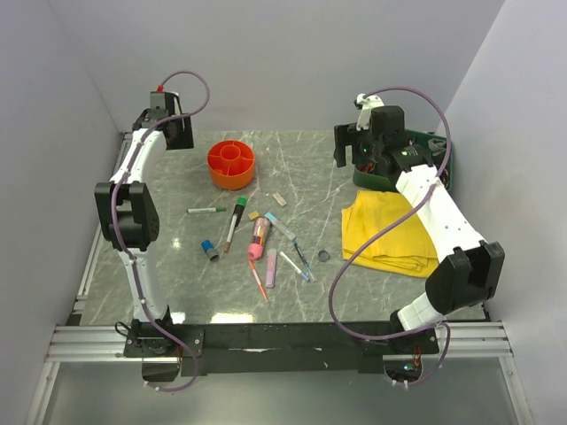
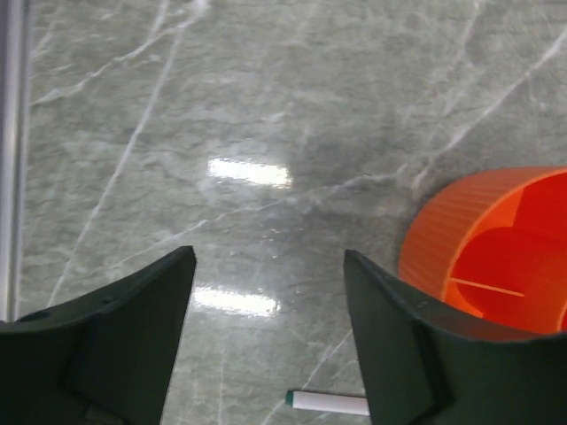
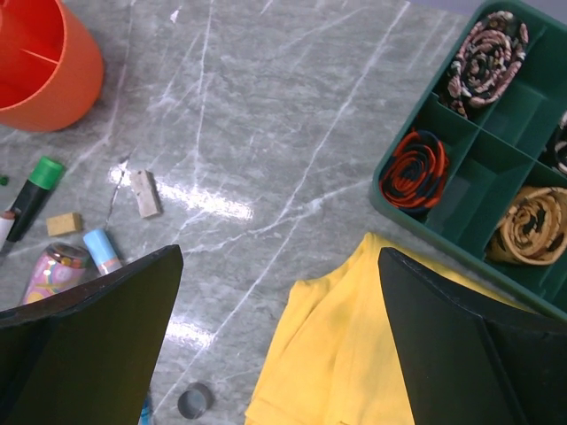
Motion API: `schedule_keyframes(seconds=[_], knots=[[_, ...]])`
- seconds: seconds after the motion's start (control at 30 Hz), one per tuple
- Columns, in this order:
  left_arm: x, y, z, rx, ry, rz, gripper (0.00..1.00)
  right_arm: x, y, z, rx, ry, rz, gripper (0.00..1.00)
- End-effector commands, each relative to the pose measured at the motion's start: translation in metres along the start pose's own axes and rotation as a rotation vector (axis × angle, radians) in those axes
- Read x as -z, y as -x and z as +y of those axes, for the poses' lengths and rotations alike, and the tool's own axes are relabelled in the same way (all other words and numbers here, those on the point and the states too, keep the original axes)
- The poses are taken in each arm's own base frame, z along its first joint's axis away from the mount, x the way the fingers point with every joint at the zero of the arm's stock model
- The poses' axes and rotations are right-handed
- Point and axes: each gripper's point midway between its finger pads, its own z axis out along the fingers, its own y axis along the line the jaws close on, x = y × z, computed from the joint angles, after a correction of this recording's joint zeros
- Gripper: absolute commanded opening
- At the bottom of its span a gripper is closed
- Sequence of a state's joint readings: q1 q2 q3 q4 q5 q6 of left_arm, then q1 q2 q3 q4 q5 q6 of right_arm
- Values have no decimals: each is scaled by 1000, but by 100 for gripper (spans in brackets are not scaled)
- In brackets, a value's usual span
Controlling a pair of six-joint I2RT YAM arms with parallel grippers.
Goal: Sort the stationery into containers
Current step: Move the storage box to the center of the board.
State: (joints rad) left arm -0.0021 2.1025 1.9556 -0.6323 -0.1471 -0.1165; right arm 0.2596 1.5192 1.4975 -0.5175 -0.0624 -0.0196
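Observation:
The stationery lies scattered mid-table: a white pen with a green tip (image 1: 206, 211) (image 2: 328, 403), a green-capped marker (image 1: 237, 212) (image 3: 35, 190), a pink tube (image 1: 259, 237) (image 3: 51, 271), a blue cap (image 1: 209, 249), a dark disc (image 1: 323, 258) (image 3: 194, 401) and small erasers (image 3: 146, 193). The orange organiser (image 1: 231, 164) (image 2: 496, 257) (image 3: 44, 62) stands at the back. The green tray (image 1: 436, 152) (image 3: 443, 239) is at the back right. My left gripper (image 1: 177, 137) (image 2: 267, 258) hangs open and empty left of the organiser. My right gripper (image 1: 359, 158) (image 3: 279, 257) hangs open and empty beside the tray.
A yellow cloth (image 1: 390, 230) (image 3: 354, 354) lies crumpled in front of the tray. Coiled bands (image 3: 416, 168) fill several tray cells. White walls close the table on the left, back and right.

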Motion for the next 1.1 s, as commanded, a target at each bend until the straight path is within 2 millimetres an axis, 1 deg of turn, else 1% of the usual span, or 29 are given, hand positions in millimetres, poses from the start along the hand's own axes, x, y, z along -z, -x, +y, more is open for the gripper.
schedule_keyframes(seconds=[0.0,0.07,0.1,0.2,0.27,0.4,0.5,0.67,0.77,0.8,0.83,0.9,1.07], knots=[[0,17,-32,-52,-76,-45,70,3,27,10,3,40,-63,100],[0,16,-40,-67,-89,-44,69,0,24,10,0,38,-56,100],[-1,13,-46,-78,-99,-39,66,-2,23,10,0,38,-53,100],[-3,5,-57,-90,-124,-19,64,-5,19,11,-2,41,-47,100],[-4,0,-62,-96,-138,-4,64,-6,17,12,-3,42,-44,100],[-5,-8,-72,-111,-157,13,60,-10,13,11,-3,39,-32,100],[-5,-15,-76,-119,-169,32,57,-15,12,12,-4,40,-27,100],[-4,-26,-81,-129,-172,56,55,-21,13,11,-8,40,-24,100],[0,-29,-83,-128,-175,61,54,-23,14,11,-10,39,-24,100],[6,-25,-83,-121,-178,51,54,-24,14,12,-9,40,-24,100],[7,-28,-85,-123,-185,58,54,-24,13,11,-10,40,-21,100],[15,-26,-87,-123,-192,49,54,-25,11,12,-10,42,-19,100],[15,-40,-94,-141,-205,81,53,-27,7,12,-10,43,-10,100]])
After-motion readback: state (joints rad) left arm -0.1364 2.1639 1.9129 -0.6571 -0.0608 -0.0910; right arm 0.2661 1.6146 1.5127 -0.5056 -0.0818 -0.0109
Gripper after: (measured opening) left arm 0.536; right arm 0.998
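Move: The orange storage box stands about 16 cm to the left hand's right, some 2 cm back and 11 cm below. The green-capped white marker lies some 15 cm back, 9 cm right and 16 cm below that hand, the black marker 19 cm back and 17 cm right. From the right hand the box is about 10 cm ahead, 35 cm left and 22 cm below. The left hand sweeps 9 cm right and down to the box's left rim, fingers narrowing; right hand sinks. ##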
